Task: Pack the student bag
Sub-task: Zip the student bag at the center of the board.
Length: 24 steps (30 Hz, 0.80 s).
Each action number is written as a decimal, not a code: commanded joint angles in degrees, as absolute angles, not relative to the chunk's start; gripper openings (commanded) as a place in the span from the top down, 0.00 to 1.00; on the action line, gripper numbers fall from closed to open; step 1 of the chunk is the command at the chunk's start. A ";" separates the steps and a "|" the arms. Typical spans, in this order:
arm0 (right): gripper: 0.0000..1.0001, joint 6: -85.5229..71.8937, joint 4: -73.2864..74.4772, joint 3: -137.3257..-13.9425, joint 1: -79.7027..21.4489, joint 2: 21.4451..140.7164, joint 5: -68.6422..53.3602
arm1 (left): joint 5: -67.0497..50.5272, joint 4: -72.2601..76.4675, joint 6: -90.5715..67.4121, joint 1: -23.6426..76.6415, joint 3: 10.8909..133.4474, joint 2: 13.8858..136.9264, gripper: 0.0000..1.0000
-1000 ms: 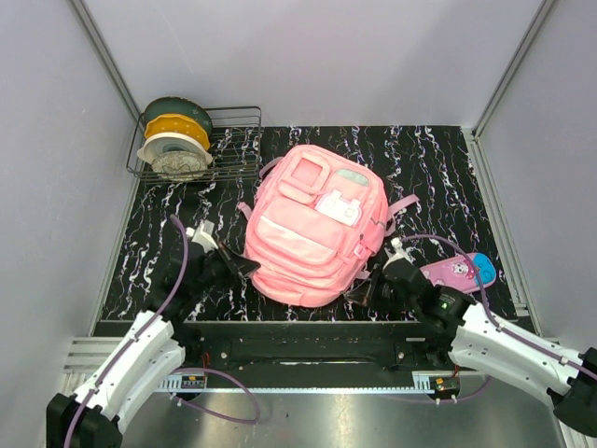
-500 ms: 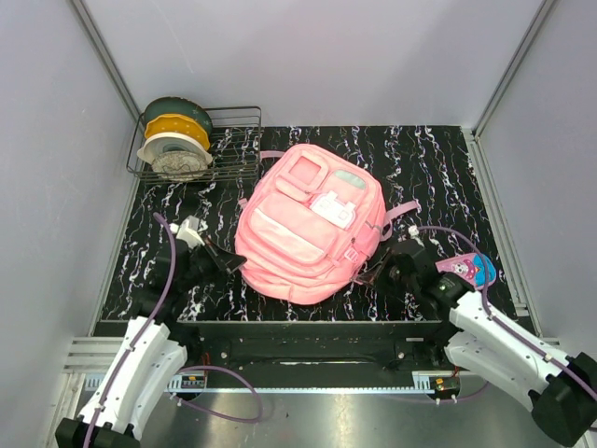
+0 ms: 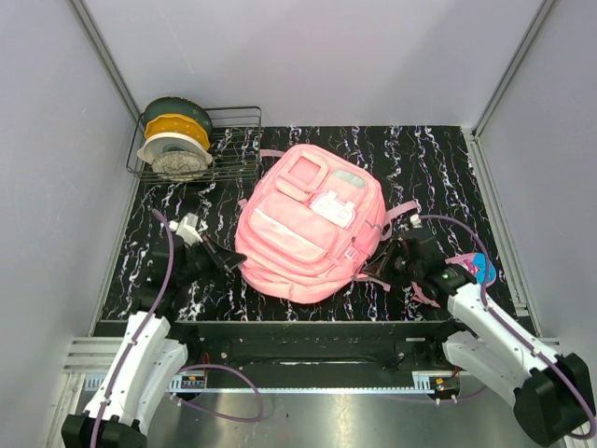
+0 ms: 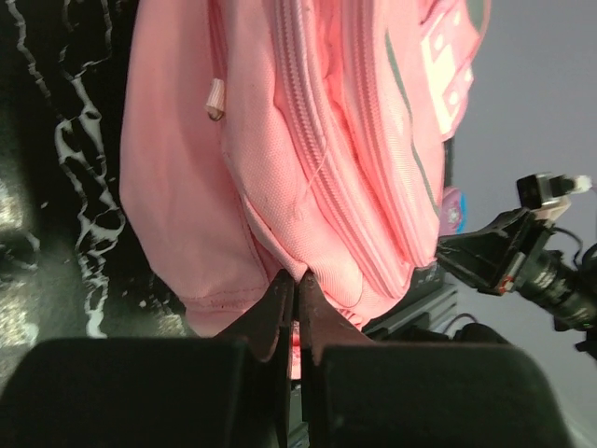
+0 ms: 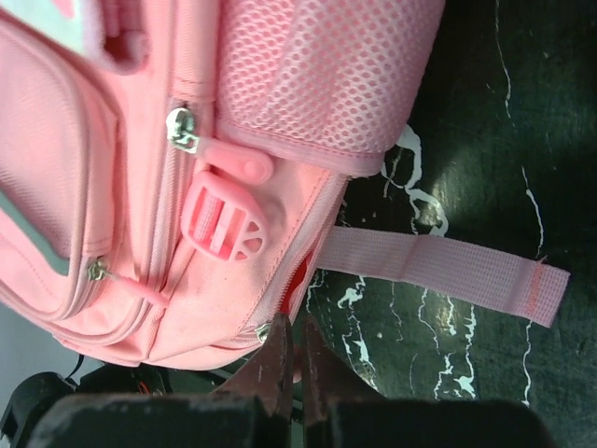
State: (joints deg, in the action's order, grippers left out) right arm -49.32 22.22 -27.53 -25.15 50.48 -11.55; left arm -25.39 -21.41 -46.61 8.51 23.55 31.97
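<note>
The student bag (image 3: 310,222), a large pink backpack with a mint patch and white clasp, lies flat on the black marbled tabletop (image 3: 438,159). My left gripper (image 3: 233,262) is at its near-left edge. In the left wrist view its jaws are shut on a fold of the bag's pink fabric (image 4: 308,233). At the bag's near-right corner my right gripper (image 3: 381,271) is shut. Its tips pinch the bag's edge beside a zipper slider (image 5: 264,330), below the mesh side pocket (image 5: 317,65). A loose pink strap (image 5: 438,271) lies flat on the table.
A wire rack (image 3: 238,140) holding plates and bowls stands at the back left. A small pink and blue pencil case (image 3: 474,269) lies to the right, half hidden by my right arm. Grey walls close in the sides and back.
The bag has swung and slid a little to the left and away. The left gripper pulled left with it and the right gripper moved up along the bag's right corner.
</note>
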 commanded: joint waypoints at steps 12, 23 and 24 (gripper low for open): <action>1.00 -45.98 18.21 -23.64 -23.73 32.17 4.31 | -38.13 -7.65 -52.29 0.09 39.90 38.05 1.00; 1.00 -39.11 7.39 -24.26 -23.73 43.50 8.87 | -46.67 4.57 -62.93 -2.90 40.51 39.29 1.00; 1.00 -38.76 6.86 -24.17 -23.64 43.68 8.88 | -47.10 4.22 -62.76 -3.07 40.87 39.46 1.00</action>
State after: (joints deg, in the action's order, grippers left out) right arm -43.46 8.86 -24.14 -24.99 42.87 -0.21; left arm -43.29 -11.18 -57.43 -1.08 35.77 40.71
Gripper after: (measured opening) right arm 0.021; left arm 0.027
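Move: The left hand holds a pinch of the student bag's lower left corner; the bag's middle is about 10 cm ahead, 18 cm to its right and some 6 cm lower. The right hand is at the zip slider on the lower right seam, with the bag's middle roughly 14 cm ahead and 14 cm left. The pink buckle sits about 6 cm ahead of the right hand and 3 cm left; the mesh side pocket's middle is 12 cm ahead and 3 cm right. Keep both grippers shut. Raise the left one about 11 cm, easing slightly forward and rolling its left side down, to hold the bag's lower corner up. Meanwhile lift the right gripper some 6 cm, tipping its fingers up about 20 degrees, then take it forward and a little back down, dragging the zip pull along the side seam towards the mesh pocket. ##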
